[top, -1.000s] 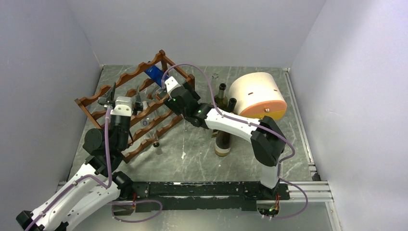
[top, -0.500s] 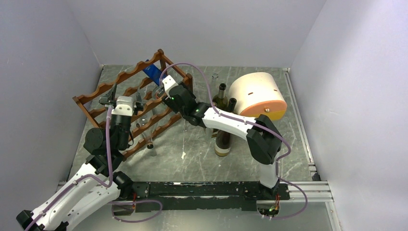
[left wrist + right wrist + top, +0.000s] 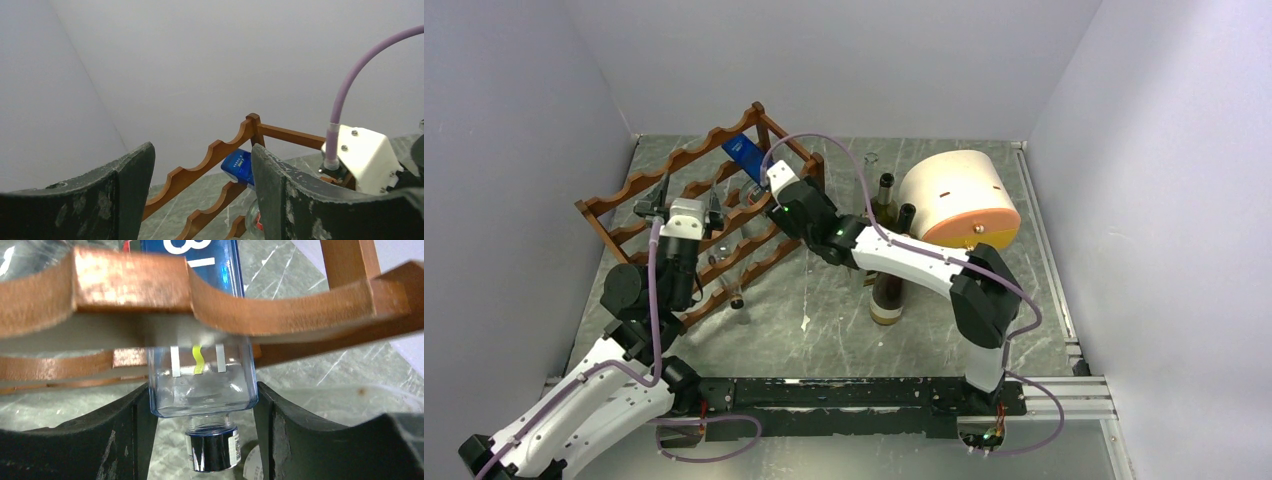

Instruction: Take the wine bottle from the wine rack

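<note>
The wine rack (image 3: pixel 686 158) is reddish-brown wood with wavy rails and stands at the left rear of the table. A blue and clear square wine bottle (image 3: pixel 744 155) lies in its top tier, neck toward me. My right gripper (image 3: pixel 765 188) is shut on this bottle (image 3: pixel 200 375) at its shoulder, a finger pressing each side, with the chrome cap (image 3: pixel 212 450) hanging between them under a rail (image 3: pixel 130 290). My left gripper (image 3: pixel 687 198) hovers over the rack's front rails, open (image 3: pixel 201 150) with nothing between its fingers. Beyond it I see the rails (image 3: pixel 200 167) and the bottle's blue base (image 3: pixel 239 166).
A cream-and-orange drum-shaped box (image 3: pixel 959 195) sits at the right rear. Dark bottles (image 3: pixel 885 195) (image 3: pixel 889 290) stand upright beside it, under my right arm. A clear bottle (image 3: pixel 736 295) pokes from the rack's lower tier. Grey walls close in on the left, back and right.
My right gripper's fingers have closed in onto the bottle's shoulder. The rack has shifted slightly to the left. The left gripper has barely moved.
</note>
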### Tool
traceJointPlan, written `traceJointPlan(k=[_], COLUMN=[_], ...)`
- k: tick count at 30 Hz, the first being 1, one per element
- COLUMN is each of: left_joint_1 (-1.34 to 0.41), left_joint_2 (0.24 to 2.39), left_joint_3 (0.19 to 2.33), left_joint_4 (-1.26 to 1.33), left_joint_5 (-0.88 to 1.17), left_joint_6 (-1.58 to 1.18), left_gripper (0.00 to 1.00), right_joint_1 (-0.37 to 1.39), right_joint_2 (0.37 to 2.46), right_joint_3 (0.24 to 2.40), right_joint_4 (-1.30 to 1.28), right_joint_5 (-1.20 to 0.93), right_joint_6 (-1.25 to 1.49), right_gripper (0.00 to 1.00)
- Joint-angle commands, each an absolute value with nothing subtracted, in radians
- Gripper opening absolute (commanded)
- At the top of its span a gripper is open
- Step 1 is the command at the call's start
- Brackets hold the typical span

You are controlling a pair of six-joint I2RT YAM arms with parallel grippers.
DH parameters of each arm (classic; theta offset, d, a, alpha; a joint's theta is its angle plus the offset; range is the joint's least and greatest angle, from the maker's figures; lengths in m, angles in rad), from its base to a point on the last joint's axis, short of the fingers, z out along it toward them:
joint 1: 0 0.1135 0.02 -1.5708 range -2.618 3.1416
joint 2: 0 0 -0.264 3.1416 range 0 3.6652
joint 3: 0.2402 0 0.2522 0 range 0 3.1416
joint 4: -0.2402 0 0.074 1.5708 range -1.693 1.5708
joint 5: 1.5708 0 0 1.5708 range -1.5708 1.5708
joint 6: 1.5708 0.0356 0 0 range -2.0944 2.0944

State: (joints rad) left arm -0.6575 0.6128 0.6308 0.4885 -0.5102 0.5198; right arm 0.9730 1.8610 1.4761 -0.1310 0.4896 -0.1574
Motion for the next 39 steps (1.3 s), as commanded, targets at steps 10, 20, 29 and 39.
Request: traceJointPlan(k=[10, 20, 29, 39], left_joint_1=[-0.652, -0.651, -0.652, -0.651], left_joint_2=[0.626, 0.623, 0.619, 0.621], left_joint_3=[0.642, 0.635, 0.637, 0.637], left_joint_4=[0.495, 0.506, 0.502, 0.502], left_joint_5=[-0.495, -0.501, -0.499, -0.496], left_joint_6=[0.518, 0.526, 0.525, 0.52], left_gripper=[0.74, 0.74, 0.74, 0.74], right_joint_1=[1.013, 1.013, 0.994, 0.975], right_joint_2=[1.754, 1.788, 1.805, 1.862], right_joint_3=[1.363, 1.403, 1.421, 1.47], right_joint_4=[-0.194, -0.181, -0.159, -0.145], right_joint_5=[0.471, 0.486, 0.468, 0.504], right_joint_6=[-0.042, -0.078, -0.154, -0.214], right_gripper=[0.49, 0.92, 1.0, 1.0])
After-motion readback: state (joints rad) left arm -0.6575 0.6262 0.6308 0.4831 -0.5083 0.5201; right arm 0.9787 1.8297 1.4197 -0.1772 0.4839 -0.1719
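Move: The blue-labelled clear bottle is already pinched at its shoulder by the right hand; its middle lies about 4 cm ahead and 3 cm left, roughly 1 cm lower. The rack's front top rail crosses above it, some 4 cm ahead, 2 cm left and 3 cm up. The tall clear bottle stands about 16 cm right and 2 cm ahead, the green bottle 18 cm right and 2 cm back. From the left hand, the held bottle is about 14 cm ahead, 13 cm right and 22 cm below. Still pinching the bottle's sides, the right fingers drag it back and to the right, out from under the rack's top rail, by about 3 cm. The hand halts, opens fully to let go of the bottle, then eases forward and down about 1.5 cm each, open fingers straddling the bottle farther up its body. ##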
